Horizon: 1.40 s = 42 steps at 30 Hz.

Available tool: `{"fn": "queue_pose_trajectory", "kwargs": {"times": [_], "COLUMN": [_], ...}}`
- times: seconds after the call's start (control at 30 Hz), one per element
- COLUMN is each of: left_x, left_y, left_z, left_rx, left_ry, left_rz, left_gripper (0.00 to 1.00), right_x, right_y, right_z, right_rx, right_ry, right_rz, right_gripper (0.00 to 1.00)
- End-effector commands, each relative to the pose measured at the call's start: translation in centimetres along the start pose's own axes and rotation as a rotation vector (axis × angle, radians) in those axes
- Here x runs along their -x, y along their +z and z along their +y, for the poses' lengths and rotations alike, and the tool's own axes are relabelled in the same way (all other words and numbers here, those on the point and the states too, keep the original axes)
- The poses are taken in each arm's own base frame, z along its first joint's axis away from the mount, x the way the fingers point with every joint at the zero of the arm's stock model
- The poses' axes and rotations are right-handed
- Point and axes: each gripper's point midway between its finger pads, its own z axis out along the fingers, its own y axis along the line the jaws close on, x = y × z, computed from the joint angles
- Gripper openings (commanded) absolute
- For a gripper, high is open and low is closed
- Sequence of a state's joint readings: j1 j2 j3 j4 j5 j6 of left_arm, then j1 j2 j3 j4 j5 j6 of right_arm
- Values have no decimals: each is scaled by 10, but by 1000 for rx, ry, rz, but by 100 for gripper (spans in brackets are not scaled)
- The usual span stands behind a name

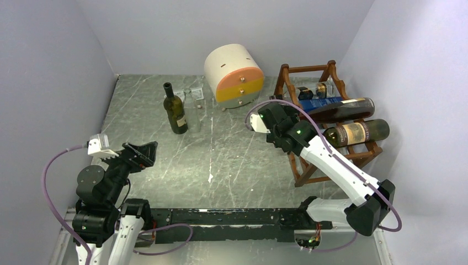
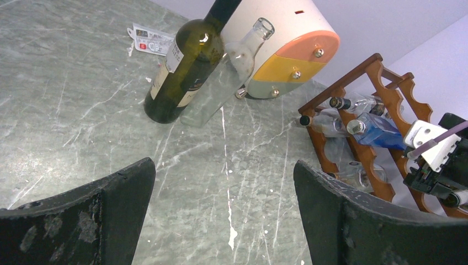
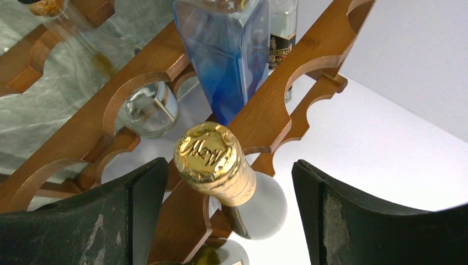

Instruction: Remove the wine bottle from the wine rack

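The reddish-brown wine rack (image 1: 333, 70) stands at the right of the table with several bottles lying in it. A dark wine bottle (image 1: 346, 108) lies in an upper tier. Its gold-foil neck (image 3: 212, 163) points out of the scalloped rail (image 3: 265, 116) and sits between my right gripper's (image 3: 229, 182) open fingers, nearer the left one, with no touch visible. In the top view the right gripper (image 1: 275, 115) is at the rack's left face. My left gripper (image 2: 223, 187) is open and empty above bare table, at the near left (image 1: 142, 152).
A blue bottle (image 3: 226, 55), a clear bottle (image 1: 314, 89) and another dark bottle (image 1: 357, 132) lie in the rack. A dark green bottle (image 1: 175, 110) and a clear bottle (image 2: 221, 83) stand at the back beside the round cream-and-orange drawer box (image 1: 234, 74). Walls enclose the table.
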State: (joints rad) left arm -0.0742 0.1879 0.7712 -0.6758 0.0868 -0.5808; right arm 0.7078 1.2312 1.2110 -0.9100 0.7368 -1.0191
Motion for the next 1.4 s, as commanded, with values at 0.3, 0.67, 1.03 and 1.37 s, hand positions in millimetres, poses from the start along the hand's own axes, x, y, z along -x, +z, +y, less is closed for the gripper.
{"fn": "queue_pose_trajectory", "kwargs": {"times": [0.3, 0.67, 1.03, 1.37], "left_x": [6, 5, 4, 3], "left_y": [0, 0, 3, 4], "left_z": [-5, -4, -4, -3], "left_rx": [-26, -22, -22, -18], "left_ry": [14, 12, 12, 11], "left_rz": [-29, -25, -15, -10], "left_gripper": [99, 99, 99, 99], "right_x": [9, 7, 1, -10], "right_y": [20, 26, 14, -10], "right_z": [-21, -19, -28, -65], "right_rx": [-84, -86, -131, -280], "right_ry": [-108, -126, -72, -13], "right_rz": [-71, -74, -98, -92], "right_gripper": [80, 71, 19, 0]}}
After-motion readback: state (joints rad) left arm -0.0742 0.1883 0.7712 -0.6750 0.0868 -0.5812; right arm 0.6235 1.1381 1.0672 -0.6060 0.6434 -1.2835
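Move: The gold-foiled neck of the wine bottle lies about 3 cm ahead of the right gripper, level with it sideways and 1 cm below, its body running off to the right over the rack. The blue bottle lies some 8 cm ahead, 9 cm right and 5 cm lower. The cream-labelled bottle is centred about 18 cm right, 3 cm back and 3 cm lower. From the left gripper the gold-foiled neck is some 47 cm right, 15 cm ahead and 4 cm lower. Slide the open right gripper forward about 3 cm, sinking roughly 1 cm, until the gold-foiled neck sits between its fingers, turning a few degrees counter-clockwise. Close the fingers to pinch the neck from both sides, keep the grip, then raise the hand some 1.5 cm while its fingers tip slightly upward. ##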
